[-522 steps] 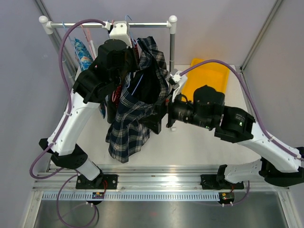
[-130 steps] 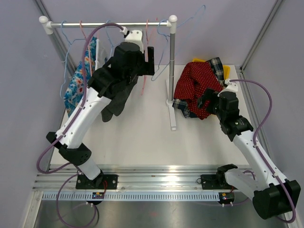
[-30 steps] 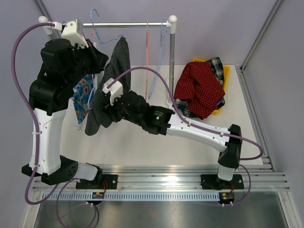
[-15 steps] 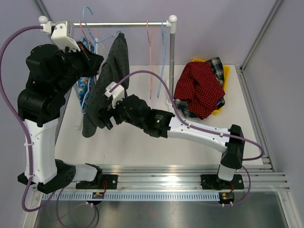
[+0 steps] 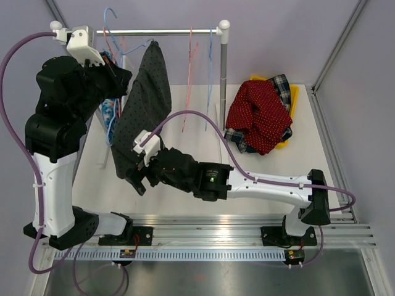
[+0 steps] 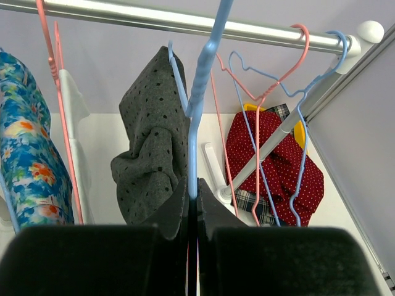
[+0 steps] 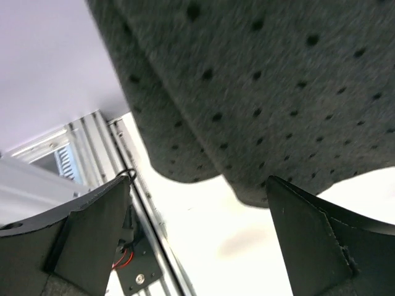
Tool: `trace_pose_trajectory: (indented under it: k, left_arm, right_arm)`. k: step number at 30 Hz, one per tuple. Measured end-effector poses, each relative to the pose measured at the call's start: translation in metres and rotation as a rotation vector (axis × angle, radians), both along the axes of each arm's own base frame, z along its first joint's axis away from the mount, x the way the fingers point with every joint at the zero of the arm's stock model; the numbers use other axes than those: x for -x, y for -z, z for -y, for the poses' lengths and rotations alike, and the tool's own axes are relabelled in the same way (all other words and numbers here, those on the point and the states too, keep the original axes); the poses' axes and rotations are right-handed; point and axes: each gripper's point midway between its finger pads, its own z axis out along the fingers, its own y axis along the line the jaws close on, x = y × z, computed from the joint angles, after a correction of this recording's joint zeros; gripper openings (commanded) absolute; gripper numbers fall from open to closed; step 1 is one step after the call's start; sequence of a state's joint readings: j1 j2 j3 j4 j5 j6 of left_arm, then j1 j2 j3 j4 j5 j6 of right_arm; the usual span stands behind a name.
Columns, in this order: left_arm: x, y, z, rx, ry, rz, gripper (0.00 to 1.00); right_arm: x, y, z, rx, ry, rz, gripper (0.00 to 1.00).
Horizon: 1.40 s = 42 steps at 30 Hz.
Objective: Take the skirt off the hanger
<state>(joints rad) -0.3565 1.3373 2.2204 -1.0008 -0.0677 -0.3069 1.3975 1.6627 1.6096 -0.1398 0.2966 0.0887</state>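
Note:
A dark grey dotted skirt (image 5: 145,105) hangs on a light blue hanger (image 6: 199,105), lifted off the rack rail. My left gripper (image 6: 192,192) is shut on the hanger's wire just below the hook; in the top view it (image 5: 118,69) sits high at the left end of the rack. The skirt also shows bunched to the left of the hanger in the left wrist view (image 6: 151,154). My right gripper (image 5: 138,180) is open at the skirt's lower hem. In the right wrist view the hem (image 7: 259,80) hangs just above the wide-apart fingers (image 7: 92,234), not gripped.
The rack rail (image 5: 166,31) and its post (image 5: 223,86) hold empty pink (image 5: 190,55) and blue (image 5: 210,61) hangers. A blue floral garment (image 5: 107,111) hangs at the left. A pile of red dotted and plaid clothes (image 5: 259,114) lies in a yellow bin (image 5: 296,92).
My right arm has pulled back towards the near edge and dropped to the skirt's lower hem. The skirt has moved left with the left gripper. The left arm has moved to the left end of the rack and slightly up.

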Motion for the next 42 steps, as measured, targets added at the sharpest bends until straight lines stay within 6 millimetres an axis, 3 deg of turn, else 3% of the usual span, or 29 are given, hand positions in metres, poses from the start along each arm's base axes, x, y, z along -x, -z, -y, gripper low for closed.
trace_pose_trajectory:
  k: [7,11,24,26,27,29,31,32,33,39,42]
  left_arm:
    - [0.001,0.001,0.0,-0.002,0.0,-0.002,0.0]
    - [0.001,0.001,0.0,-0.003,0.002,-0.006,0.0]
    - [0.001,0.001,-0.001,-0.012,0.002,-0.001,0.0]
    - [0.002,0.001,0.0,-0.01,0.005,-0.002,0.0]
    - [0.002,0.001,0.0,-0.007,0.006,-0.002,0.0]
    - [0.002,0.001,0.001,-0.002,0.008,-0.004,0.0]
    - [0.002,0.0,0.001,0.001,0.011,-0.004,0.0]
    - [0.003,0.0,0.001,0.003,0.012,-0.004,0.0]
    - [0.003,0.0,0.002,0.005,0.013,-0.004,0.0]
    - [0.006,-0.002,0.001,0.006,0.016,0.002,0.0]
    - [0.007,-0.001,-0.003,-0.012,0.003,-0.002,0.0]
  right_arm:
    - [-0.019,-0.011,-0.002,0.005,0.085,0.06,1.0]
    - [-0.027,-0.011,0.003,0.028,0.122,0.099,0.95]
    - [-0.04,-0.003,0.015,0.059,0.193,0.149,0.93]
    - [-0.041,-0.005,0.013,0.058,0.195,0.157,0.85]
    - [-0.042,-0.008,0.01,0.05,0.197,0.161,0.69]
    - [-0.045,-0.011,0.002,0.044,0.204,0.174,0.58]
    - [-0.049,-0.011,-0.007,0.04,0.213,0.188,0.38]
    - [-0.05,-0.011,-0.01,0.039,0.214,0.19,0.24]
    - [-0.052,-0.009,-0.014,0.045,0.217,0.197,0.04]
    - [-0.057,-0.002,-0.021,0.041,0.241,0.193,0.0]
    - [-0.052,0.019,-0.003,0.039,0.248,0.152,0.0]
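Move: My right hand is open just short of the grey skirt. The skirt's lower end hangs about 5 cm ahead of it, 2 cm left and roughly level; the blue hanger is some 18 cm ahead, 1 cm left and 18 cm up. The floral garment hangs about 15 cm ahead, 6 cm left and 5 cm up. From my left hand, the skirt's lower end is some 10 cm back, 1 cm right and 20 cm below. I bring my open right hand about 5 cm forward to the skirt's lower end, swinging the fingers some 15 degrees clockwise; I ease a little right, then push nearly 4 cm left as they shut and pinch the cloth, and start tugging down and right about 2 cm. My left hand stays put and keeps its grip on the blue hanger. ##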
